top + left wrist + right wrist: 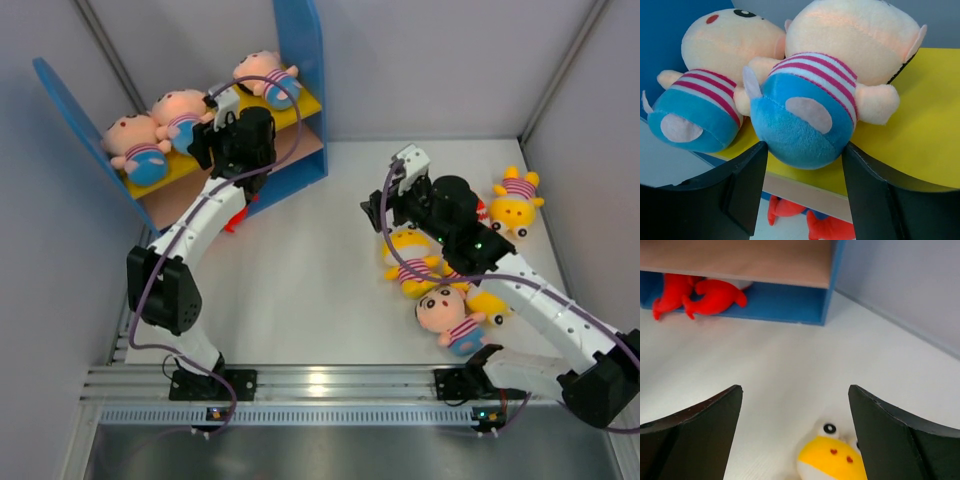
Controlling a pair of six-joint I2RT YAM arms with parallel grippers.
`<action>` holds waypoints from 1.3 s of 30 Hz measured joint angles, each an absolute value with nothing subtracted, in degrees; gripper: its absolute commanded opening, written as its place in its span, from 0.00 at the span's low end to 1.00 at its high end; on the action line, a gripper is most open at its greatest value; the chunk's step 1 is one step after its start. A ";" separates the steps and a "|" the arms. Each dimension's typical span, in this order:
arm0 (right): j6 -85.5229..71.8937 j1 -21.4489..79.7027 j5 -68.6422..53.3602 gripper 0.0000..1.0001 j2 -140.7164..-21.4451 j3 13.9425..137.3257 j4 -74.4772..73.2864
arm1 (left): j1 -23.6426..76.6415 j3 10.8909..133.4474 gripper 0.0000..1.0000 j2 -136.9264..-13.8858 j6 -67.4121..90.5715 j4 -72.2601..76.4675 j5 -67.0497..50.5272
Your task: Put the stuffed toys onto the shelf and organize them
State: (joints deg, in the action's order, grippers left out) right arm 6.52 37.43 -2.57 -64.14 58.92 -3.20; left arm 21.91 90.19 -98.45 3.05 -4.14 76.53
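The shelf (300,50) stands at the back left, and three pink-faced stuffed toys lie on its yellow upper board (310,100). My left gripper (207,130) is at the middle doll (180,112). In the left wrist view the gripper (804,147) is open, its fingers flanking that doll's blue bottom (800,125), which rests on the yellow board (920,135) beside another doll (700,105). My right gripper (380,212) hangs open over the table. Below it, a yellow toy (832,460) lies on the table.
Red toys (700,295) lie under the shelf's lower board (740,260); one red limb (235,222) pokes out at the front. On the right of the table lie yellow toys (410,245) (515,205) and a pink-faced doll (450,315). Grey walls enclose the table.
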 measured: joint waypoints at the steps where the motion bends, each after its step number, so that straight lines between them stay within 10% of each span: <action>1: 4.54 36.03 -1.45 0.88 -64.14 59.18 -4.60 | 21.91 90.19 0.68 -97.93 2.83 -4.23 75.83; 10: -13.37 14.98 8.60 0.90 -64.20 59.35 -25.08 | 22.98 89.08 0.99 -94.48 -0.84 -4.29 71.40; 31: -43.31 15.94 5.39 0.84 -49.34 43.18 -61.52 | 27.83 82.74 0.99 -80.68 -12.97 -5.87 61.36; 34: -44.69 16.84 3.11 0.71 -52.42 38.39 -58.35 | 29.28 82.74 0.99 -78.52 -13.58 -8.80 57.95; 38: -44.42 17.15 0.34 0.01 -55.88 37.23 -53.87 | 29.54 82.70 0.97 -74.72 -13.41 -16.88 47.92; 39: -43.97 17.37 -0.03 0.00 -55.92 37.28 -53.39 | 29.45 82.70 0.96 -73.60 -13.34 -19.51 44.12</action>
State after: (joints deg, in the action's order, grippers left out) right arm -43.97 17.37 -0.03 -55.92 37.28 -53.39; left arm 29.45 82.70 -73.60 -13.34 -19.51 44.12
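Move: The boy doll on the table lies some 17 cm back, 18 cm to the right and 26 cm below the right hand. The nearer yellow doll is about 4 cm back and 8 cm right of that hand, the other yellow doll some 9 cm back and 22 cm right, both on the table. From the left hand the table boy is roughly 31 cm back, 57 cm right and 28 cm below; the middle shelf boy is 6 cm ahead, 5 cm left, about level. The right hand ends with its fingers closing on the table boy, pinching it between face and body at the neck. It gets there by sweeping right some 20 cm, then down and back about 25 cm, tipping its fingers down and turning clockwise. The left hand, opening wider, backs off the shelf boy, some 7 cm back and right while rising, turning clockwise. ##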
